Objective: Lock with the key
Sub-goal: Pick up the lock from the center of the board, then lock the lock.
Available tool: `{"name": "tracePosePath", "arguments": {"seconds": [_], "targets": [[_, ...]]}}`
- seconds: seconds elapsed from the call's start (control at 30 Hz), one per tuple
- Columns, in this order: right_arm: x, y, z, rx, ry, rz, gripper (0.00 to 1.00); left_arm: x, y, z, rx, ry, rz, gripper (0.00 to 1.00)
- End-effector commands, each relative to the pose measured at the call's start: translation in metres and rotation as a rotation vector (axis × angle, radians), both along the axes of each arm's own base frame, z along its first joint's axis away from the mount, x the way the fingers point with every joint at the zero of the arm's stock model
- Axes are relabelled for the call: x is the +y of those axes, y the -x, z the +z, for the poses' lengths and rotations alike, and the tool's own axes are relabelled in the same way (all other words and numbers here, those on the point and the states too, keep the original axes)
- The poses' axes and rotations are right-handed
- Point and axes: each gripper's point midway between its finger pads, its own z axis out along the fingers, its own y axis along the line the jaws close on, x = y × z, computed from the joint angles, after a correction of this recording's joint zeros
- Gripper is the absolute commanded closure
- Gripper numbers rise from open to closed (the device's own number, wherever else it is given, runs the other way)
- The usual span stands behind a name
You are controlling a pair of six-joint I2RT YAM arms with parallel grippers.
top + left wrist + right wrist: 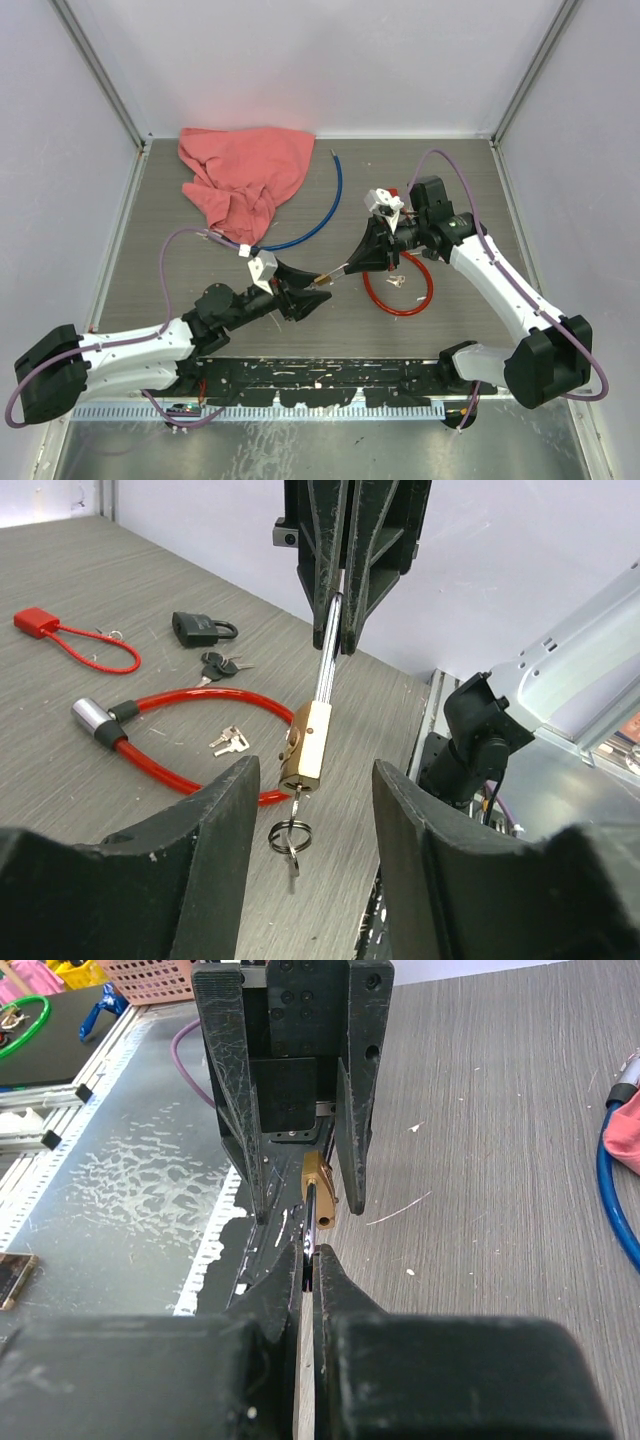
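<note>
A brass padlock (307, 745) hangs in the air above the table, its long steel shackle (326, 665) pinched in my right gripper (340, 620), which is shut on it. A key (296, 802) sits in the keyhole at the lock's lower end, with a key ring (291, 835) dangling from it. My left gripper (315, 780) is open, one finger on each side of the key and ring, touching neither. In the top view the padlock (322, 279) spans the gap between the left gripper (308, 296) and the right gripper (347, 267). The right wrist view shows the right gripper (309, 1255) clamping the shackle, with the brass body (319, 1192) just beyond.
A red cable lock (398, 292) lies under the right arm with loose keys (230, 742) beside it. A small black padlock (203, 628) and a red cable padlock (35, 622) lie farther off. A pink cloth (245, 180) and a blue cable (315, 225) are at the back.
</note>
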Motion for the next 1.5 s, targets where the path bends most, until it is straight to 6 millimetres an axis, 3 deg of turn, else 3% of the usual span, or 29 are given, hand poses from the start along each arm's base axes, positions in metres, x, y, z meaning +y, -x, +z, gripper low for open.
{"name": "tracePosePath", "arguments": {"seconds": [0.0,0.3,0.73,1.03,1.47], "targets": [[0.0,0.005,0.013,-0.023,-0.046,0.03,0.99,0.001,-0.003,0.041,-0.057,0.116,0.009,0.51],[0.0,0.002,0.008,-0.014,-0.034,0.019,0.99,0.004,-0.009,0.039,-0.042,0.11,0.047,0.66],[0.001,-0.003,-0.001,0.002,-0.015,0.006,0.99,0.0,-0.011,0.037,-0.034,0.079,0.037,0.99],[0.008,0.001,-0.011,0.023,0.003,0.024,0.99,-0.003,-0.01,0.04,-0.038,0.085,-0.036,1.0],[0.015,0.006,-0.021,0.027,0.028,0.044,0.99,-0.002,-0.016,0.07,-0.059,0.169,-0.152,1.0]]}}
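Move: The brass lock hangs in the air between my hands. Its body is right at my left fingertips, about 2 cm to the right of that hand point and 1 cm ahead. From my right hand, which already holds the far end of the shackle, the body is some 5 cm left, 3 cm back and 1 cm lower. The red cable lock lies on the table about 21 cm right of my left hand, 2 cm back and 20 cm below, with the small keys inside its loop. I close my half-open left fingers on the brass lock body, easing that hand just under 1 cm forward, until they pinch its sides near the key end. My right hand keeps its grip on the shackle's end. Then both hands sink together about 2 cm with the lock between them, drifting slightly forward, while my left wrist tips down and turns clockwise a little, under 10 degrees. ##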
